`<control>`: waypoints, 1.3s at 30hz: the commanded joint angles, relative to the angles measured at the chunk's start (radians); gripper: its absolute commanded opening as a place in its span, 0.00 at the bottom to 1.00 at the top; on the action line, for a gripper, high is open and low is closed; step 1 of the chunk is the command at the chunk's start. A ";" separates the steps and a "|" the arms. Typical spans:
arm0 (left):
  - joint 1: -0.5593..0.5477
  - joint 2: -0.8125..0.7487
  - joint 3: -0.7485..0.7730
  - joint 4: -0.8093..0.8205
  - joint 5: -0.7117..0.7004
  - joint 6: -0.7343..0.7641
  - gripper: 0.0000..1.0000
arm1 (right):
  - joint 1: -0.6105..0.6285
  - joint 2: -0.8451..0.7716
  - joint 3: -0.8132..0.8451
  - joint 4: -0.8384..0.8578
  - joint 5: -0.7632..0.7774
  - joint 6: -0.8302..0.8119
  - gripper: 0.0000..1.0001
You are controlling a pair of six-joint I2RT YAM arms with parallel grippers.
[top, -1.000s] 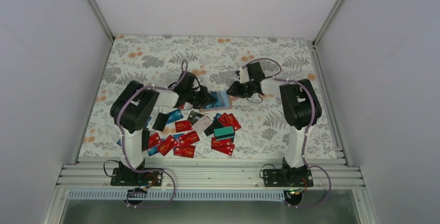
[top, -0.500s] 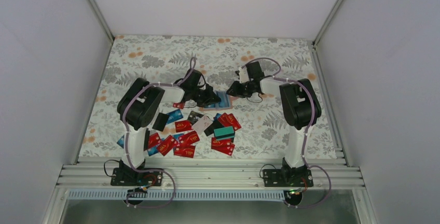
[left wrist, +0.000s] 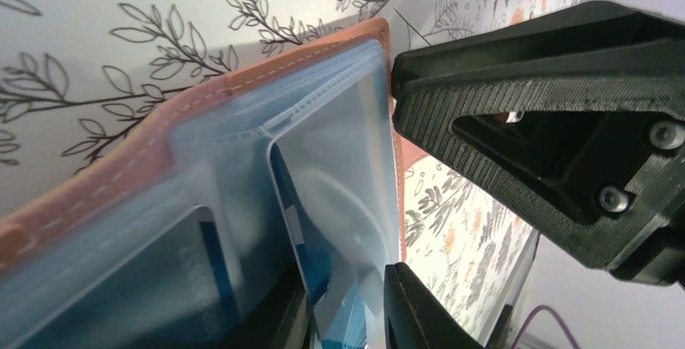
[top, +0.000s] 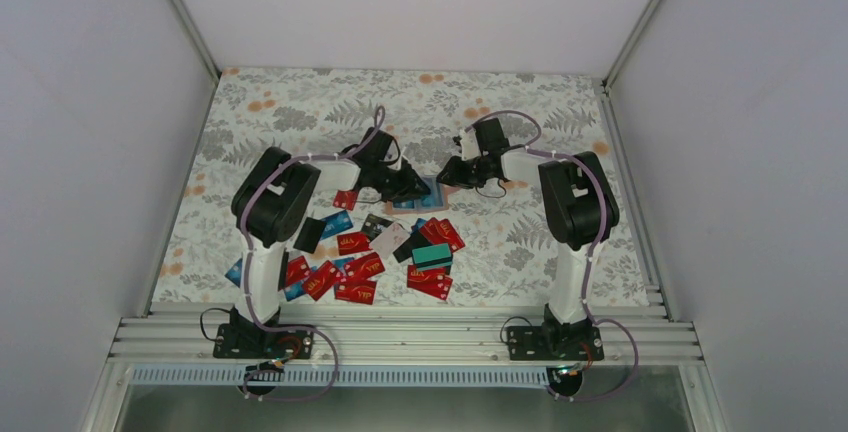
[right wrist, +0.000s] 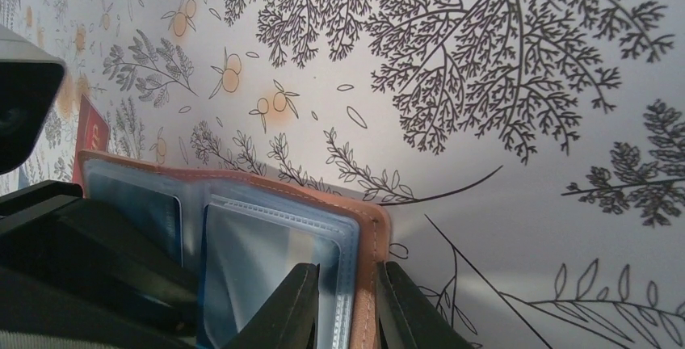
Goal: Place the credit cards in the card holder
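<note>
The card holder [top: 428,197] lies open on the floral table, tan outside and blue-grey with clear sleeves inside [left wrist: 202,123]. My right gripper [right wrist: 351,309] is part open around its tan right edge [right wrist: 367,236]. My left gripper [left wrist: 343,321] reaches in from the left with its jaws a narrow gap apart. A blue credit card [left wrist: 311,268] stands in that gap against one finger, partly inside a sleeve. More credit cards, mostly red [top: 355,267], lie scattered nearer the arm bases, with a teal one [top: 432,254] and a pale one [top: 387,240].
A black card [top: 308,233] and a red card [top: 346,199] lie by the left arm. White walls with metal posts close in the table on three sides. The two grippers sit close together over the holder.
The left gripper has pushed further right into the holder with the blue card, and its jaws have parted slightly. The right gripper has stayed part open and kept its place.
</note>
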 commanded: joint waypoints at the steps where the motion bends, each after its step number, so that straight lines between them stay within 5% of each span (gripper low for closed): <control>1: -0.013 0.011 -0.002 -0.083 -0.058 0.047 0.28 | 0.027 0.014 0.006 -0.088 -0.003 -0.014 0.21; 21: -0.016 -0.206 0.036 -0.370 -0.217 0.151 0.99 | 0.028 -0.052 0.078 -0.137 -0.010 -0.015 0.22; 27: -0.003 -0.301 0.023 -0.465 -0.351 0.236 1.00 | 0.030 -0.114 0.019 -0.116 -0.037 -0.001 0.22; 39: 0.123 -0.299 -0.111 -0.358 -0.298 0.433 0.99 | 0.095 -0.164 -0.054 -0.061 -0.114 0.049 0.22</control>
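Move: The open card holder lies right under the left gripper, its middle about 2 cm left, 1 cm back and 2 cm down, its left edge farther out that way. The red card lies some 17 cm left and 1 cm back, the black card 11 cm left and 8 cm back, and the white card 8 cm left and 11 cm back. From the right gripper the holder's middle is about 6 cm left, 1 cm back and 2 cm down. Open the left gripper fully to free it from the card in the right-hand pocket, lift it over the holder and carry it about 10 cm left, dipping again above the left half while the fingers tilt some 20 degrees steeper downward. Then raise the right gripper off the holder's right edge, about 5 cm up and 4 cm back, drifting left, its opening unchanged. ##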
